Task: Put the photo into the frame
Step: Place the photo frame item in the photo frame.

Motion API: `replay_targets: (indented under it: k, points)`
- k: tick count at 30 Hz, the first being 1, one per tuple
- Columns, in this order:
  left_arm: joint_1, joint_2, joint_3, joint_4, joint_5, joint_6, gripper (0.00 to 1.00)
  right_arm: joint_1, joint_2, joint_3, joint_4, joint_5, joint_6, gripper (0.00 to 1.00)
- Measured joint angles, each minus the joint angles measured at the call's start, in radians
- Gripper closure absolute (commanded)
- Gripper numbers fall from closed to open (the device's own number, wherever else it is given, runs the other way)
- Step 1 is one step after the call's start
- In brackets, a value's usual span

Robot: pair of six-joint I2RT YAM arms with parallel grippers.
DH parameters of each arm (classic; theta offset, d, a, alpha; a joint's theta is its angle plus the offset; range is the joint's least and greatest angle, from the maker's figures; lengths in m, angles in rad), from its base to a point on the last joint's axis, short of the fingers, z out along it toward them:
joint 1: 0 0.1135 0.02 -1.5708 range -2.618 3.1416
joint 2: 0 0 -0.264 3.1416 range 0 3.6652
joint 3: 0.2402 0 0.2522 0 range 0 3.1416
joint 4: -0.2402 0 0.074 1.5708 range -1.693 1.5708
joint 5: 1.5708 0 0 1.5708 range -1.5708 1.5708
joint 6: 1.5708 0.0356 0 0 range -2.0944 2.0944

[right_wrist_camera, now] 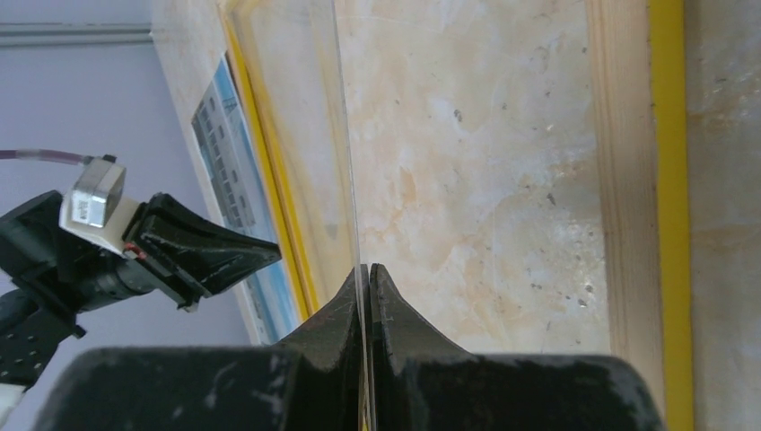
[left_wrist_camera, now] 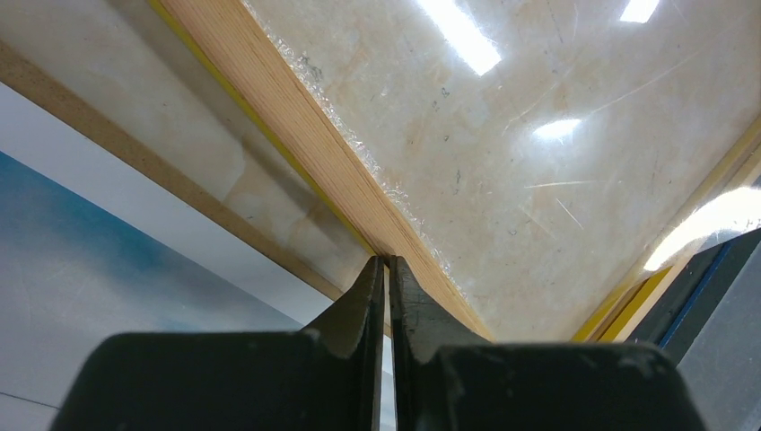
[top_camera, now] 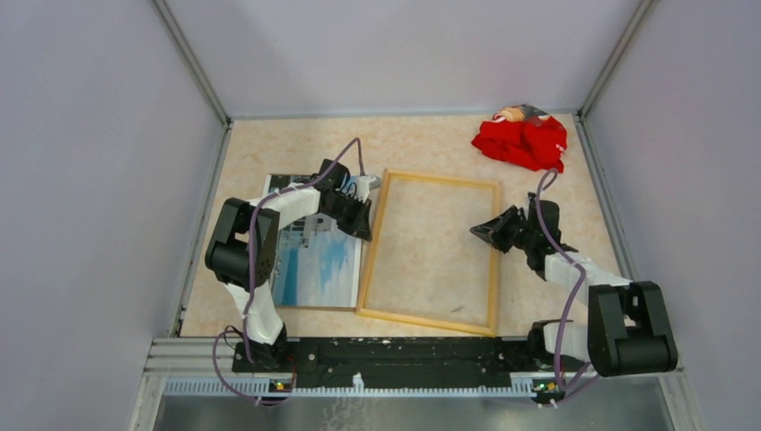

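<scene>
The frame [top_camera: 371, 260] lies flat mid-table with its pale wood back up, yellow showing along its edges [right_wrist_camera: 669, 180]. The photo [top_camera: 319, 265], a white building under blue sky, lies face up to its left. My left gripper [top_camera: 366, 231] is over the frame's left rail [left_wrist_camera: 296, 126]. Its jaws are nearly together with nothing between them, and its tips [left_wrist_camera: 388, 262] touch the rail. My right gripper [top_camera: 476, 232] is just inside the right rail [right_wrist_camera: 619, 180]. It [right_wrist_camera: 369, 268] is shut on the edge of a thin clear pane [right_wrist_camera: 345, 135] that spans the frame's opening [left_wrist_camera: 538, 135].
A brown backing board [top_camera: 314, 308] lies under the photo, its edge showing beside the frame [left_wrist_camera: 99, 135]. A red cloth bundle [top_camera: 523, 141] sits at the back right. Walls close the table in on three sides.
</scene>
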Motion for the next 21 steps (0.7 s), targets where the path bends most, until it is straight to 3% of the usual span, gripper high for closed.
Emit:
replay_targets:
  k: [21]
  points:
    - [0.006,0.0,0.0,-0.003,0.0,0.0,0.93,0.109,-0.148,0.001,0.193,-0.034,0.303,1.0]
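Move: Over the frame, the right hand already pinches the edge of the clear cover sheet. The middle of the frame lies about 7 cm to its left, 3 cm back and some 6 cm below, with the frame's right bar 6 cm to its right and the near bar some 19 cm back and 9 cm left. For the left hand, at the left bar with its fingertips, the frame's middle is about 15 cm right and 3 cm back, the photo's middle some 11 cm left and 1 cm back. Lifting the pinched edge of the clear sheet about 9 cm, the right hand also carries it some 4.5 cm left over the frame, rolling its left side up and tipping its fingers about 20 degrees towards level, grip kept shut. The left hand stays put, its nearly closed fingertips still resting on the frame's left bar. ##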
